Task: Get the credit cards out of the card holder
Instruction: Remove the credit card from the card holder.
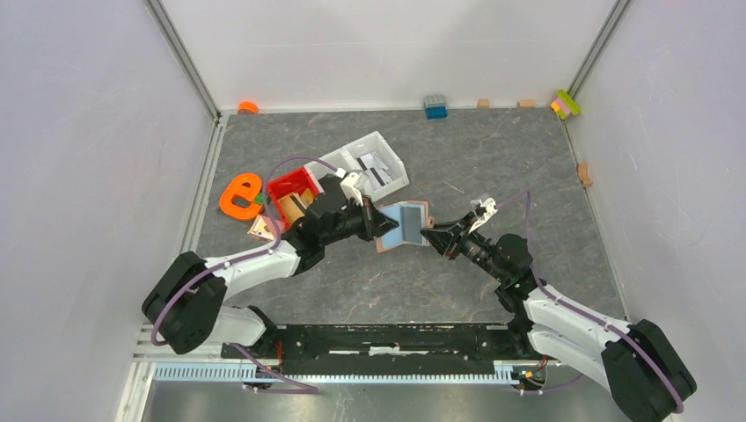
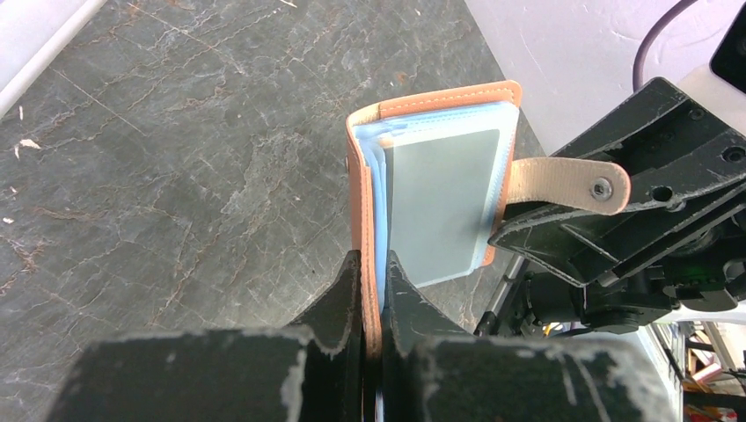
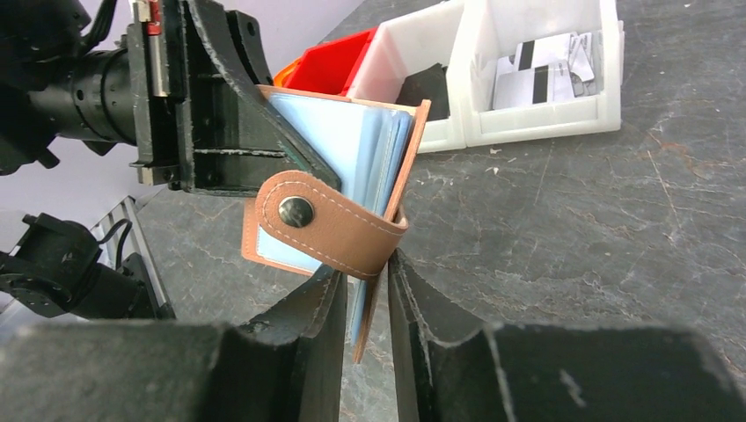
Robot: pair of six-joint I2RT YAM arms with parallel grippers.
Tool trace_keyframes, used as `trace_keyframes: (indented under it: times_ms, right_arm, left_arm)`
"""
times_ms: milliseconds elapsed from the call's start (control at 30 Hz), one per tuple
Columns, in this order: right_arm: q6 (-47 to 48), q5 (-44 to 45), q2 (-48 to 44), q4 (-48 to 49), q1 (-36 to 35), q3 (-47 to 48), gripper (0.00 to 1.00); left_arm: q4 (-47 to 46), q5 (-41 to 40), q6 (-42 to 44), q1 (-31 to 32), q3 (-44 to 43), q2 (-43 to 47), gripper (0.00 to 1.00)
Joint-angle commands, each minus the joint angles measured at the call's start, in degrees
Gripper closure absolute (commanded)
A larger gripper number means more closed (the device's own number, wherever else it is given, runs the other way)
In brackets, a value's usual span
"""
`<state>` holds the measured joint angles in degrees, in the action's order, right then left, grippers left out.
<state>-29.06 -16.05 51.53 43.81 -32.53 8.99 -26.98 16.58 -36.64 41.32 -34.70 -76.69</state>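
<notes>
The tan-brown card holder (image 1: pixel 405 224) hangs open above the table between the two arms. My left gripper (image 2: pixel 373 290) is shut on its left cover (image 2: pixel 359 176). A pale blue-grey credit card (image 2: pixel 444 202) sits in the clear blue sleeves, facing the left wrist camera. My right gripper (image 3: pixel 365 290) straddles the lower edge of the other cover (image 3: pixel 400 176), just under the closing tab (image 3: pixel 334 224). Its jaws stand a little apart, with a gap on each side of the cover. No other card shows in the holder.
A red bin (image 1: pixel 290 189) and a white divided bin (image 1: pixel 369 163) holding white-and-black cards stand behind the left gripper. An orange e-shaped piece (image 1: pixel 239 195) lies to the left. A blue block (image 1: pixel 435 106) and small wooden blocks (image 1: pixel 583 173) lie by the walls.
</notes>
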Motion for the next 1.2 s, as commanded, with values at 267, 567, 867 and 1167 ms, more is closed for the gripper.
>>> trace_keyframes:
  times_ms: [267, 567, 867, 1167]
  right_arm:
    - [-0.32, -4.32, 1.31, 7.49, -0.25, 0.23, 0.80]
    - [-0.85, -5.64, 1.84, 8.96, -0.25, 0.17, 0.82]
    - [-1.69, -7.48, 3.01, 11.14, -0.25, 0.06, 0.86]
    - [-0.83, -5.22, 4.45, 5.89, -0.25, 1.91, 0.96]
  left_arm:
    - [-1.91, 2.04, -0.27, -0.36, -2.94, -1.19, 0.98]
    - [-3.48, 4.06, -0.80, -0.35, -2.98, -1.82, 0.98]
    - [-5.00, 5.02, -1.16, -0.36, -2.62, -1.79, 0.98]
    - [-5.79, 5.83, -1.55, -0.36, -2.63, -2.12, 0.98]
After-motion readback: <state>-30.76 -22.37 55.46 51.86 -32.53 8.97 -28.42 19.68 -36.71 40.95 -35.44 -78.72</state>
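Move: Just off the right fingertips, the card holder stands open in the air, its middle about 3 cm to the left, 1 cm ahead and level with them; its strap-side edge is already between the parted fingers. The white bin of cards lies some 14 cm ahead, 9 cm left and 14 cm below the right hand. For the left hand, still gripping the holder, its middle is about 2 cm to the right, at the same height; the red box is roughly 22 cm left, 7 cm ahead and 13 cm down. Closing on the holder's thin strap-side cover edge, the right hand eases left and up about 1.5 cm each way while drawing back about 1 cm, turning some 5 degrees counter-clockwise. Its fingers go from part open to nearly shut, pinching the edge beside the snap strap, while the left hand keeps its grip almost in place. ##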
